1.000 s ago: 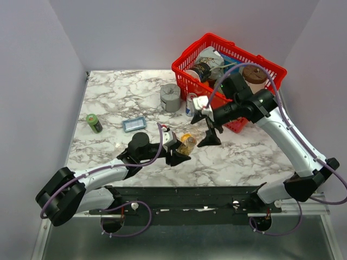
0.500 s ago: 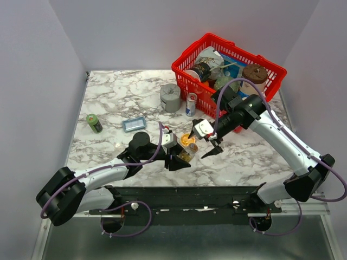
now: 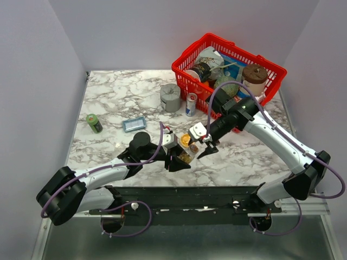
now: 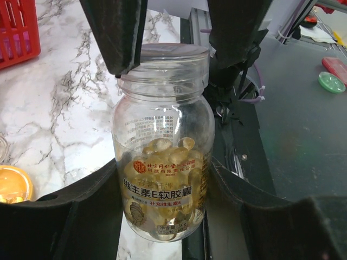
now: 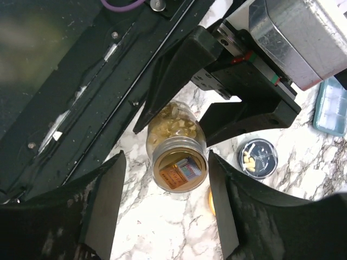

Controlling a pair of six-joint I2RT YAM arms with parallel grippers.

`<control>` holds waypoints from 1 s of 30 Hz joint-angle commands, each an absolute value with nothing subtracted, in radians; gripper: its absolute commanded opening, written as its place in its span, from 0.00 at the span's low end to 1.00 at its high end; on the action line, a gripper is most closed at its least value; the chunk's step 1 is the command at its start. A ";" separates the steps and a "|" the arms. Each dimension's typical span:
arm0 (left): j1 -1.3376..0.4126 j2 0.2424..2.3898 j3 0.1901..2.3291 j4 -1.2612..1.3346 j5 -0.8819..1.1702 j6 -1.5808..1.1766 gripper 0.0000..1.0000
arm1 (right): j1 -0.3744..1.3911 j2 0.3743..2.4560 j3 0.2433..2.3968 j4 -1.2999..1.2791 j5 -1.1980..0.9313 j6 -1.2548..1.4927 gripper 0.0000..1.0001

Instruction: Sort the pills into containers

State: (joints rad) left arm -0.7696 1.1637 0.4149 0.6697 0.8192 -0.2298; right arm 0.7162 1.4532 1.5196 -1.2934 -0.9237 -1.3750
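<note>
My left gripper (image 3: 182, 158) (image 4: 165, 181) is shut on a clear bottle (image 4: 162, 162) (image 3: 188, 156) of yellowish softgel pills, gripping its lower body. The bottle's silvery cap (image 5: 180, 165) points at my right gripper (image 3: 205, 147) (image 5: 167, 160). That gripper is open, its fingers on either side of the cap with a gap on both sides. The translucent orange dish (image 4: 12, 184) (image 3: 186, 140) sits on the marble beside the bottle. The silvery dish (image 5: 258, 158) with a dark inside holds a few pale pills. In the top view it is hidden.
A red wire basket (image 3: 217, 38) full of jars stands at the back right. In front of it are a grey squat cylinder (image 3: 170, 97) and a small can (image 3: 191, 104). A light blue box (image 3: 134, 124) and a green bottle (image 3: 94, 123) lie to the left.
My right arm has swung from beside the basket down and left to the bottle's cap, and its jaws have narrowed. The left gripper has kept hold of the bottle.
</note>
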 commanded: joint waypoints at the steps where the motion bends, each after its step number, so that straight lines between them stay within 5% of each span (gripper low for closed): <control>1: -0.767 1.155 0.442 0.698 0.845 -0.229 0.00 | 0.727 1.473 1.516 -1.263 -0.907 -1.329 0.64; 10: -0.770 1.065 0.423 0.692 0.654 -0.189 0.00 | 0.730 1.502 1.543 -1.195 -0.858 -1.038 0.39; 19: -0.824 1.006 0.491 0.542 0.437 -0.039 0.00 | 0.730 1.618 1.612 -1.151 -0.805 -0.531 0.34; 30: -0.839 1.028 0.506 0.518 0.269 -0.107 0.00 | 0.739 1.606 1.493 -0.954 -0.626 -0.264 0.36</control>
State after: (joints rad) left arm -0.8337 1.0435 0.4332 0.3504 0.3798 -0.0822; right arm 0.7143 1.6028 1.5524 -1.0306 -0.6891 -0.4210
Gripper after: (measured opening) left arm 0.606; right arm 0.493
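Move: The lid of the pill bottle, whose body the left hand already grips, sits almost between the right hand's fingertips, about 1 cm to their left and 1 cm below. From the left hand the lid is some 2 cm ahead, 4 cm to the right and 4 cm up. On the table about 15 cm below the right hand, the orange pill case lies roughly 7 cm ahead and 3 cm left, the dark round case 7 cm ahead and 11 cm left. The bottle's lid is pinched as the right fingers close from wide to about half open, then turned about 50 degrees around the right fingers' own axis, clockwise looking onto the lid. The left hand keeps its grip and counter-turns about 20 degrees. Meanwhile both hands carry the bottle some 5 cm forward, slightly left, and finally 3 cm down, towards the orange case. ##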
